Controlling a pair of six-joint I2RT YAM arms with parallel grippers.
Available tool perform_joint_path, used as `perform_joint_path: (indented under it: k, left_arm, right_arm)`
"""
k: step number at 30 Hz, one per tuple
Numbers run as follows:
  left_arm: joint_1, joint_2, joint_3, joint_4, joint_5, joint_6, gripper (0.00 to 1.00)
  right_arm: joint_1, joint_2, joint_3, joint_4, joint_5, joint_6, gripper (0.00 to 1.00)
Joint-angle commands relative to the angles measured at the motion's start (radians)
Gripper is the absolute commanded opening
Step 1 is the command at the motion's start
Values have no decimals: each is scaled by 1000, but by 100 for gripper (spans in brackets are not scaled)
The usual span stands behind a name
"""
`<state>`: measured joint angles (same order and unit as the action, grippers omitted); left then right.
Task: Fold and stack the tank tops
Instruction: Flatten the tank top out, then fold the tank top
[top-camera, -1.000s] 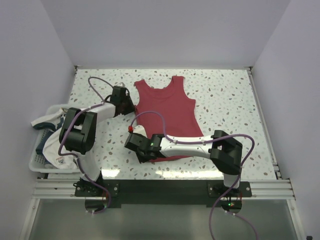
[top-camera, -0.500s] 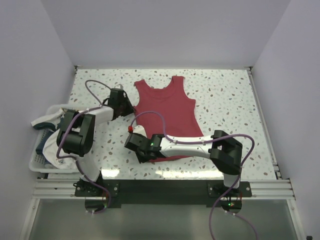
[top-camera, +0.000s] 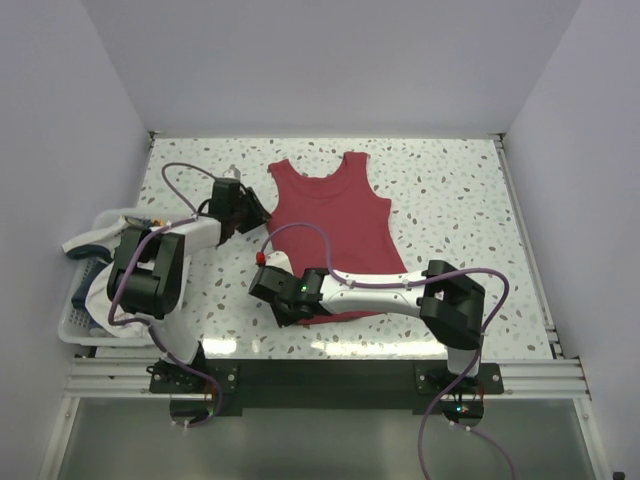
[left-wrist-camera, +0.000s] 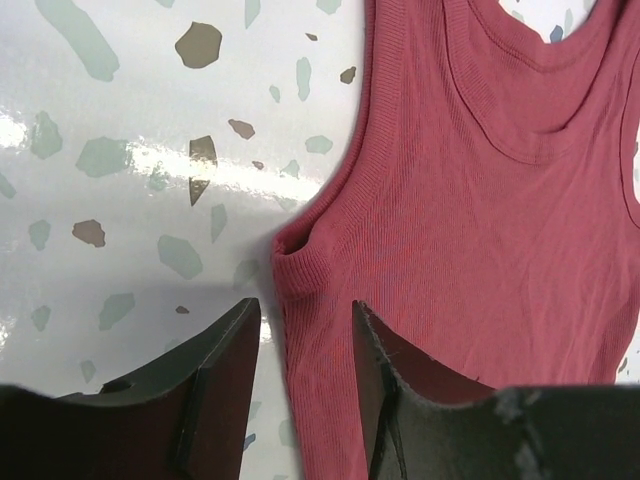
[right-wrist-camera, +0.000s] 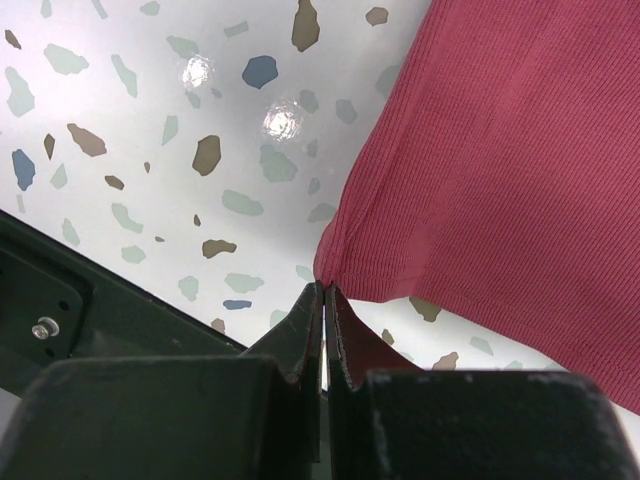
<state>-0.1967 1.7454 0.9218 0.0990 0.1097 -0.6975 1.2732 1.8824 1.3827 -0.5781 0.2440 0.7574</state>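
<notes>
The dark red tank top (top-camera: 335, 225) lies flat on the speckled table, neck toward the far side. My left gripper (left-wrist-camera: 305, 310) stands open at its left armhole. The side edge of the red tank top (left-wrist-camera: 480, 200) lies between the jaws, which are apart and not pinching it. My right gripper (right-wrist-camera: 325, 287) is shut on the bottom-left hem corner of the red tank top (right-wrist-camera: 520, 150), near the table's front edge. In the top view the left gripper (top-camera: 255, 208) and right gripper (top-camera: 283, 305) both sit on the top's left side. The white tank top (top-camera: 100, 285) lies crumpled in a basket.
A white plastic basket (top-camera: 72, 328) sits off the table's left edge beside the left arm. White walls enclose the table at the back and on both sides. A black rail runs along the front edge by the arm bases.
The left gripper's jaws have widened, and its wrist has shifted slightly to the left. The right arm and the red tank top have not visibly moved.
</notes>
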Motion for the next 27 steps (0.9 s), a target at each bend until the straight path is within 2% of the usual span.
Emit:
perform_joint_path:
  k: [1,9,13,14,16,18,27]
  left_arm:
    - [8,34,26,51,18,-13,46]
    - [8,106,69,25,-5,-11,33]
    - [8,112,81,4,-21,-17,16]
    - [8,111,84,-7,-31,-17,8]
    - [8,92,86,-30,-73,-19,3]
    - [9,66,81,-41,-106,-23,0]
    - [26,6,135,-183,-251,-25,0]
  right_arm:
    - [-3,-6,12,6,3,10,0]
    - [-3,-5,24,-2,6,3,0]
    - [0,1,27,7,-12,2,0]
    - [0,3,27,14,-20,2,0]
    - [8,12,38,18,-40,3,0]
    - [18,26,53,20,-52,3,0]
    - [28,101,167,35,-143,-1,0]
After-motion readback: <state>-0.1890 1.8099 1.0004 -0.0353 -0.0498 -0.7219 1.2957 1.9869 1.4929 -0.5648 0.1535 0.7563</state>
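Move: The tank top's left armpit corner, a small raised fold, lies about 3 cm under the left gripper and 1 cm farther out. From that gripper, the left shoulder strap is some 15 cm ahead and 3 cm to the right, and the left hem corner about 25 cm back and 4 cm to the right. The right gripper already pinches that hem corner; its goal is bare table about 4 cm left and 2 cm back. The armpit corner is roughly 25 cm ahead of the right gripper and 4 cm to its left. Sink the left gripper about 2.5 cm, easing slightly forward, and shut its half-open fingers on the folded armpit corner. Then, with the right gripper keeping its pinch on the hem corner, draw both to the left together, some 3 to 4 cm, letting the right come back a little and the left wrist turn about 10 degrees, partly counter-clockwise. ##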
